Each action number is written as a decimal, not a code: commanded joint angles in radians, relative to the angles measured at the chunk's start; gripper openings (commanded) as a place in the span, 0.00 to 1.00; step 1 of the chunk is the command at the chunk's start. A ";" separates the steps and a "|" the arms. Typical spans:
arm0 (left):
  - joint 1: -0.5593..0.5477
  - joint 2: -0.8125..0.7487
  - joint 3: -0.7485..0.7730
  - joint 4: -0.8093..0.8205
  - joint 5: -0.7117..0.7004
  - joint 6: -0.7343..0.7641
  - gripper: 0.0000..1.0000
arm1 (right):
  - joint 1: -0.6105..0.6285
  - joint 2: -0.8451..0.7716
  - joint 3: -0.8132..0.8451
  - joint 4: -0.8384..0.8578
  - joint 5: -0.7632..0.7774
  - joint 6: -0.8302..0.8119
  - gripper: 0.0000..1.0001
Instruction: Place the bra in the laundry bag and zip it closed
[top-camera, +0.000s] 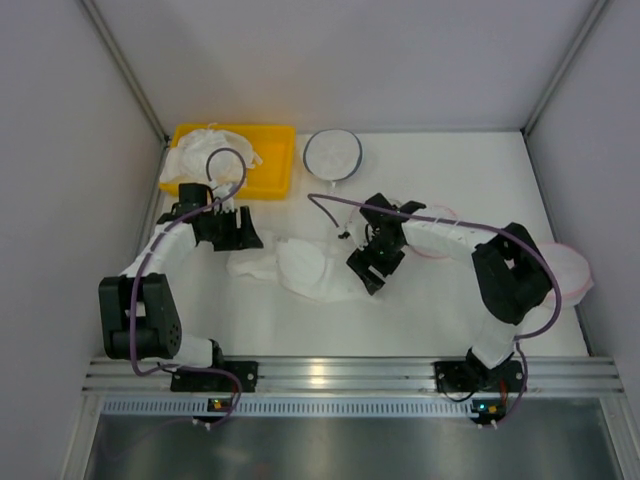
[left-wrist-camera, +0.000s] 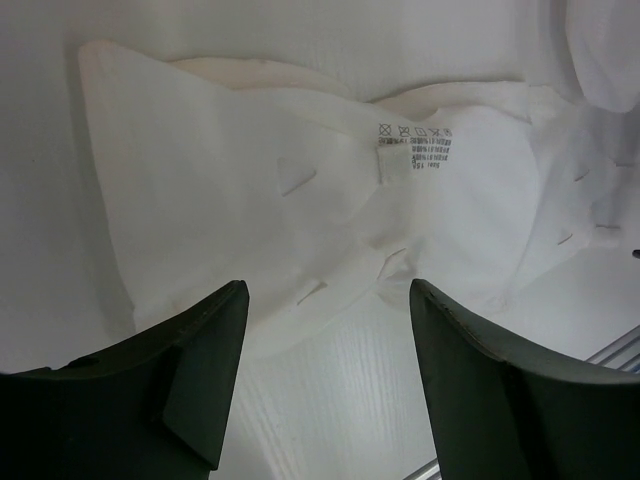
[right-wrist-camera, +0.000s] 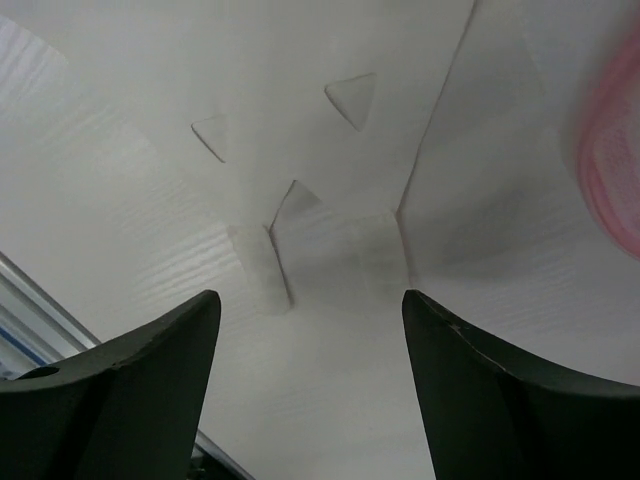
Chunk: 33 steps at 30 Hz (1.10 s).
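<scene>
The white bra (top-camera: 303, 268) lies spread flat on the table between the two arms. My left gripper (top-camera: 243, 238) is open and empty over the bra's left end; the left wrist view shows the bra (left-wrist-camera: 250, 190) with its care label just ahead of my open left gripper (left-wrist-camera: 328, 290). My right gripper (top-camera: 366, 268) is open and empty over the bra's right end (right-wrist-camera: 335, 250), as its wrist view (right-wrist-camera: 310, 295) shows. A pink-rimmed laundry bag (top-camera: 447, 212) lies partly under my right arm; its pink rim (right-wrist-camera: 612, 170) is blurred at the right edge of the right wrist view.
A yellow tray (top-camera: 275, 160) with white fabric stands at the back left. A round white bag with a dark rim (top-camera: 332, 153) lies beside it. A second pink-rimmed round bag (top-camera: 572, 272) lies at the table's right edge behind my right arm's elbow.
</scene>
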<state>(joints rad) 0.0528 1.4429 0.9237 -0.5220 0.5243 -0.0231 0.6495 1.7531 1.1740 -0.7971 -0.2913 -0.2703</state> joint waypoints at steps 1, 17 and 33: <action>0.002 -0.016 0.053 0.054 -0.003 -0.029 0.72 | 0.087 -0.006 -0.028 0.094 0.148 -0.029 0.76; 0.094 -0.015 0.136 0.051 0.020 -0.057 0.73 | 0.207 -0.006 -0.166 0.110 0.268 -0.142 0.00; 0.154 -0.053 0.095 0.017 0.095 0.012 0.72 | 0.185 -0.287 0.041 -0.102 0.046 -0.291 0.00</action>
<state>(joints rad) 0.2043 1.4136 1.0302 -0.5091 0.5705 -0.0303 0.8337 1.4284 1.1080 -0.8654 -0.1612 -0.5236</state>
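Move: Right beneath the right hand's open fingers lies the bra's right end, about 3 cm down, 1 cm back and 1 cm left. The bra stretches away from there to its left end, some 27 cm left of this hand and 5 cm ahead. The open laundry bag's left half is about 13 cm ahead; its right half, 11 cm ahead and 15 cm right. From the left hand, the bra's right end is roughly 28 cm right, 10 cm back and 8 cm down. Sinking about 2.5 cm, the right hand shuts its open fingers on the bra's right end and pinches it, drags it a few centimetres back and a little right, then lifts it some 9 cm, drifting left at the last, while the wrist turns about 20 degrees counter-clockwise. The left hand, empty and open, climbs about 5 cm as it draws off left and forward above the table. ##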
